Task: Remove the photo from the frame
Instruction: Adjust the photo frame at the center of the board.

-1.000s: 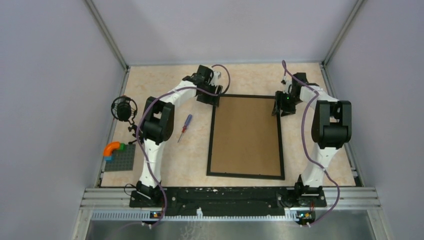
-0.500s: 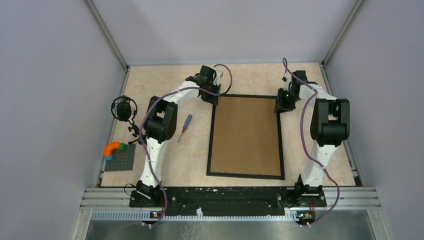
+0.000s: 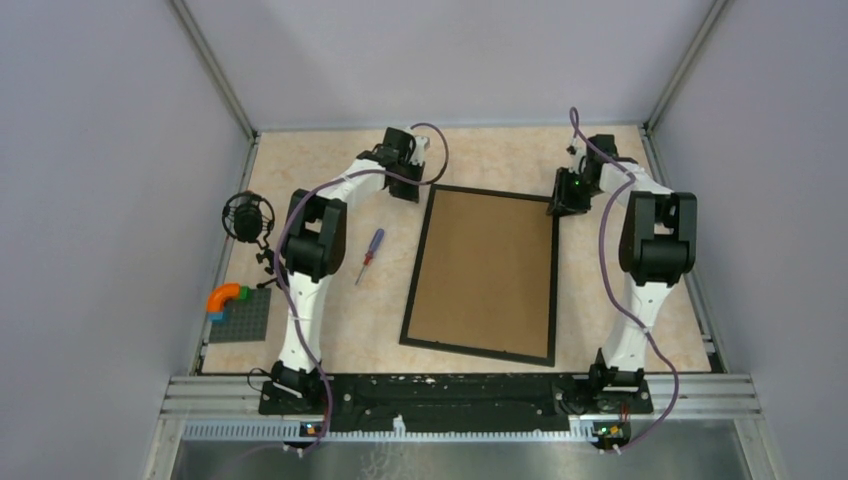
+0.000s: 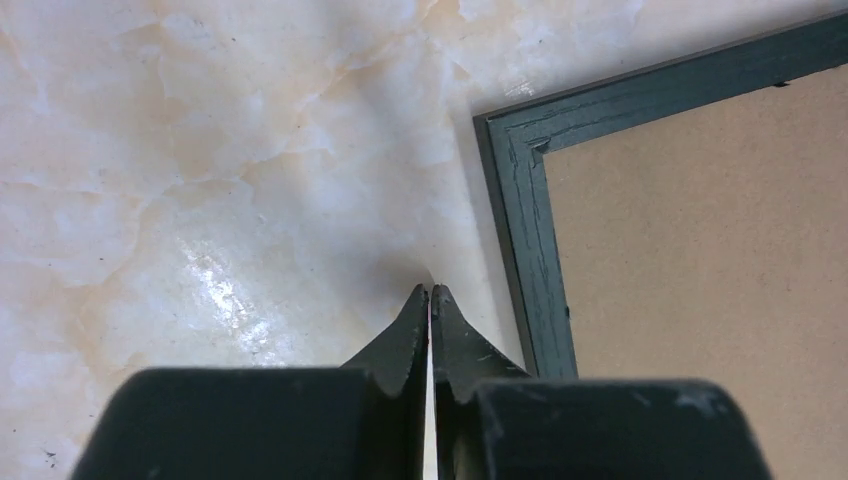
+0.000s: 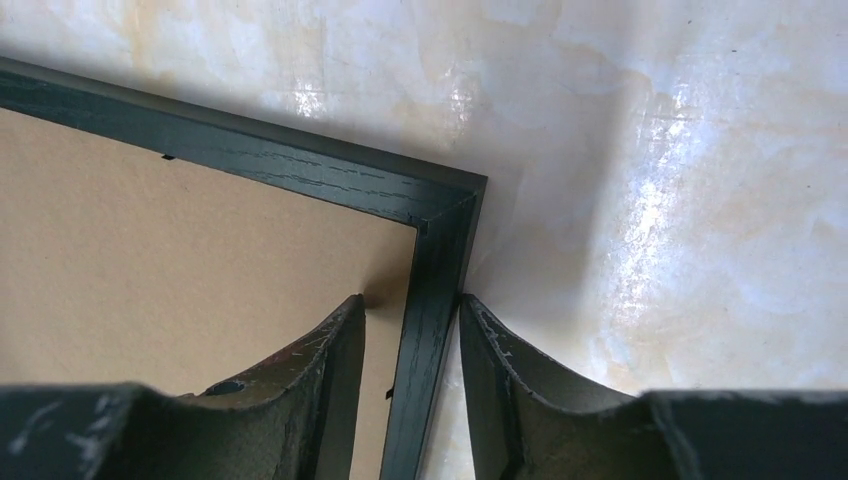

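The frame (image 3: 480, 268) lies flat mid-table with its brown board back up and now sits skewed, near end toward the left. The photo is hidden under that board. My left gripper (image 3: 405, 190) is shut on nothing, tips (image 4: 430, 290) down on the bare table just left of the frame's far-left corner (image 4: 515, 140). My right gripper (image 3: 562, 205) is open astride the right rail (image 5: 425, 330) by the far-right corner. Its tips (image 5: 412, 300) straddle the rail: one finger (image 5: 320, 350) stands on the board with a gap to the rail, the other (image 5: 500, 350) touches the rail's outer edge.
A blue-and-red screwdriver (image 3: 369, 256) lies left of the frame. Further left are a round black device on a stand (image 3: 248, 216) and a grey baseplate (image 3: 243, 320) carrying an orange curved piece (image 3: 224, 296). Grey walls close in the table's sides and back.
The left gripper has shut and drawn back left off the frame's far-left corner. The frame has swung, its near end going left. The right gripper has narrowed and stayed by the far-right corner.
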Action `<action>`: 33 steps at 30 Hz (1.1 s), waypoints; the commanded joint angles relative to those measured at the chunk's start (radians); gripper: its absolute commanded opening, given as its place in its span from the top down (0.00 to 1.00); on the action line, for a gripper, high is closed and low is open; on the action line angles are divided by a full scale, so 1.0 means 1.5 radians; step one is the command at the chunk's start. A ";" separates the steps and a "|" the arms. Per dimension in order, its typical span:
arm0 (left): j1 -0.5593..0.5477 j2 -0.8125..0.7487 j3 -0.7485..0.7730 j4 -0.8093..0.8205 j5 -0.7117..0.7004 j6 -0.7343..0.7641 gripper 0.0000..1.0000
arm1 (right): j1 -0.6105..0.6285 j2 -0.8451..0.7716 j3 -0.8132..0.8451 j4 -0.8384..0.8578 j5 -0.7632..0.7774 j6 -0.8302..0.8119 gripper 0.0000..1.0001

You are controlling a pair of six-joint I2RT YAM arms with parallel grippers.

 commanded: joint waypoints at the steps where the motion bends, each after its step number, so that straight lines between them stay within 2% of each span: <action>1: -0.004 0.015 -0.013 -0.041 -0.007 0.019 0.90 | 0.005 0.012 0.019 0.004 -0.005 0.001 0.61; 5: -0.003 -0.006 -0.038 -0.025 -0.003 0.005 0.62 | 0.006 -0.009 -0.010 -0.018 -0.005 -0.018 0.62; 8: 0.000 -0.021 -0.053 -0.014 0.009 -0.006 0.54 | 0.004 -0.036 -0.045 -0.029 -0.001 -0.037 0.61; 15: 0.013 -0.041 -0.063 0.002 0.030 -0.025 0.45 | 0.004 -0.059 -0.073 -0.062 0.030 -0.071 0.61; 18: 0.025 -0.052 -0.065 0.007 0.058 -0.029 0.42 | -0.002 -0.055 -0.083 -0.062 0.052 -0.085 0.72; 20: 0.029 -0.066 -0.076 0.013 0.078 -0.021 0.41 | -0.010 -0.045 -0.076 -0.061 0.057 -0.082 0.84; 24: 0.029 -0.108 -0.122 0.030 0.122 0.018 0.38 | -0.018 -0.023 -0.045 -0.060 0.043 -0.065 1.00; 27: 0.025 -0.133 -0.159 0.015 0.163 0.026 0.38 | -0.018 -0.010 -0.023 -0.059 0.030 -0.059 1.00; 33: 0.001 -0.149 -0.250 0.026 0.181 0.013 0.36 | -0.018 0.026 0.021 -0.056 0.014 -0.024 1.00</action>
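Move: Just off the frame's top left corner, the left hand has the part of the left bar it goes for about 7 cm back and 2 cm to its right, a touch lower; that corner lies some 2 cm ahead and 4 cm right, the screwdriver roughly 16 cm back and 13 cm left. The right hand already straddles the right bar; its grip spot is about 3 cm back and 1 cm right, the top right corner 3 cm ahead. Opening its shut fingers to well over half, the left hand then draws back about 7 cm along the frame's left bar, low over the table, and ends with its fingers to either side of that bar, still open. The right hand slides back some 3 cm along the right bar with fingers apart, edges 1 cm to the right and closes them, pinching that bar below the corner. ##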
